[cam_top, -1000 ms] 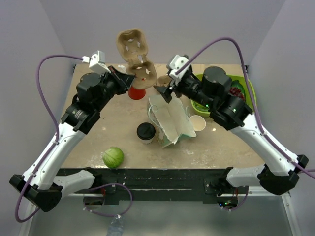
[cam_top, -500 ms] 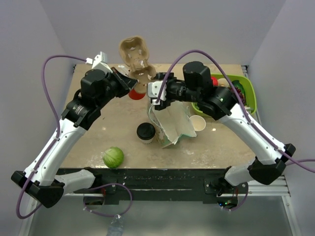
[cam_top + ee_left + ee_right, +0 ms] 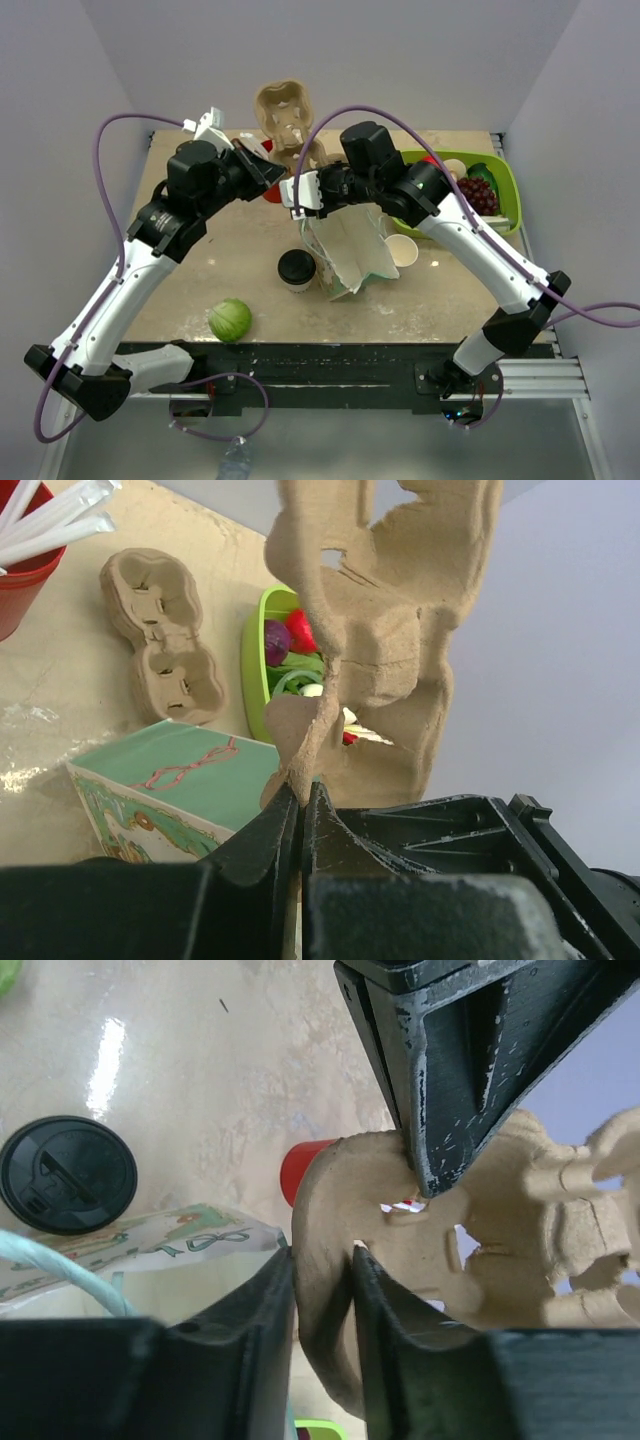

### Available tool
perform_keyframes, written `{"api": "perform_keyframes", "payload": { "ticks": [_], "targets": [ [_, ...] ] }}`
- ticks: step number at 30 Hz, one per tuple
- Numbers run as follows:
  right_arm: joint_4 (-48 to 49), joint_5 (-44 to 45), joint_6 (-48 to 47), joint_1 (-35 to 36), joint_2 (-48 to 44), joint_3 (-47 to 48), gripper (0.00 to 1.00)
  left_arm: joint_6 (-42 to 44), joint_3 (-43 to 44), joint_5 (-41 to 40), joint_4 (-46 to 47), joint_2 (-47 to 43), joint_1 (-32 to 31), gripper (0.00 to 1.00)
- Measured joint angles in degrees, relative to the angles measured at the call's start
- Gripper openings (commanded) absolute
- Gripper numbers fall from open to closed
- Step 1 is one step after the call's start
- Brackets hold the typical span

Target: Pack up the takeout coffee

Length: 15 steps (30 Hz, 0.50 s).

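Observation:
The takeout coffee (image 3: 295, 268), a white cup with a black lid (image 3: 68, 1174), stands on the table left of the green-and-white paper bag (image 3: 350, 245). A brown cardboard cup carrier (image 3: 285, 115) hangs in the air above the table's back. My left gripper (image 3: 268, 165) is shut on a thin edge of the carrier (image 3: 400, 630), pinched at the fingertips (image 3: 300, 785). My right gripper (image 3: 296, 172) is closing around the carrier's rounded rim (image 3: 322, 1260), a finger on each side.
A red cup with white straws (image 3: 30, 550) stands behind the carrier. A second cardboard carrier (image 3: 165, 635) lies on the table. A lidless white cup (image 3: 402, 250) sits right of the bag. A green bin (image 3: 505, 190) with produce is back right, and a green cabbage (image 3: 230, 320) front left.
My right arm swung left from beside the green bin to the held carrier, and its jaws are closing onto the carrier's rim. The left arm shifted the carrier slightly right.

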Motion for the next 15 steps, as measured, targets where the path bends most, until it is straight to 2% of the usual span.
{"api": "perform_keyframes", "payload": {
  "ticks": [1,3,4,5,8,10,12,13,15],
  "targets": [
    [0.3,0.0,-0.1,0.0,0.0,0.0,0.21,0.0,0.0,0.4,0.0,0.1,0.0,0.0],
    [0.6,0.7,-0.1,0.0,0.0,0.0,0.16,0.0,0.0,1.0,0.0,0.5,0.0,0.04],
    [0.8,0.9,-0.2,0.0,0.0,0.0,0.15,0.1,0.0,1.1,0.0,0.7,0.0,0.17],
    [0.9,1.0,-0.1,0.0,0.0,0.0,0.11,0.2,0.0,1.2,0.0,0.7,0.0,0.25],
    [1.9,1.2,0.3,0.0,-0.2,0.0,0.09,1.2,0.0,1.5,0.1,0.8,0.0,0.53],
    [2.6,1.6,1.0,0.0,-0.7,-0.2,0.08,2.2,-0.1,2.2,0.6,0.5,0.0,0.64],
    [3.6,2.4,1.6,0.0,-1.3,-0.7,0.02,3.4,-0.5,2.9,1.8,0.0,0.0,0.66],
    [4.6,2.6,2.1,0.0,-1.9,-1.2,0.02,3.7,-1.2,3.2,2.9,-0.9,0.0,0.74],
    [5.7,3.0,3.3,0.0,-3.1,-2.0,0.02,4.8,-2.3,3.3,3.8,-2.8,0.0,0.83]
  ]
}}
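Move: The left hand still pinches the near edge of the takeout cup holder, whose middle lies about 7 cm ahead of it, 2 cm right and 6 cm up. From the right hand, that middle is roughly 7 cm ahead, 3 cm left and 5 cm up, with its edge between the half-open fingers. The open paper bag stands about 6 cm right of this hand, level fore-and-aft, its middle 24 cm below; the lidded cup is some 4 cm left, 4 cm back and 30 cm down. Nearly in place, the right hand shuts its half-open fingers on the cup holder's edge, then eases up about 2 cm, tilting slightly. The left hand sinks barely half a centimetre while still pinching, then spreads its fingers wide and lets the edge go, starting back and up by about 1 cm. ##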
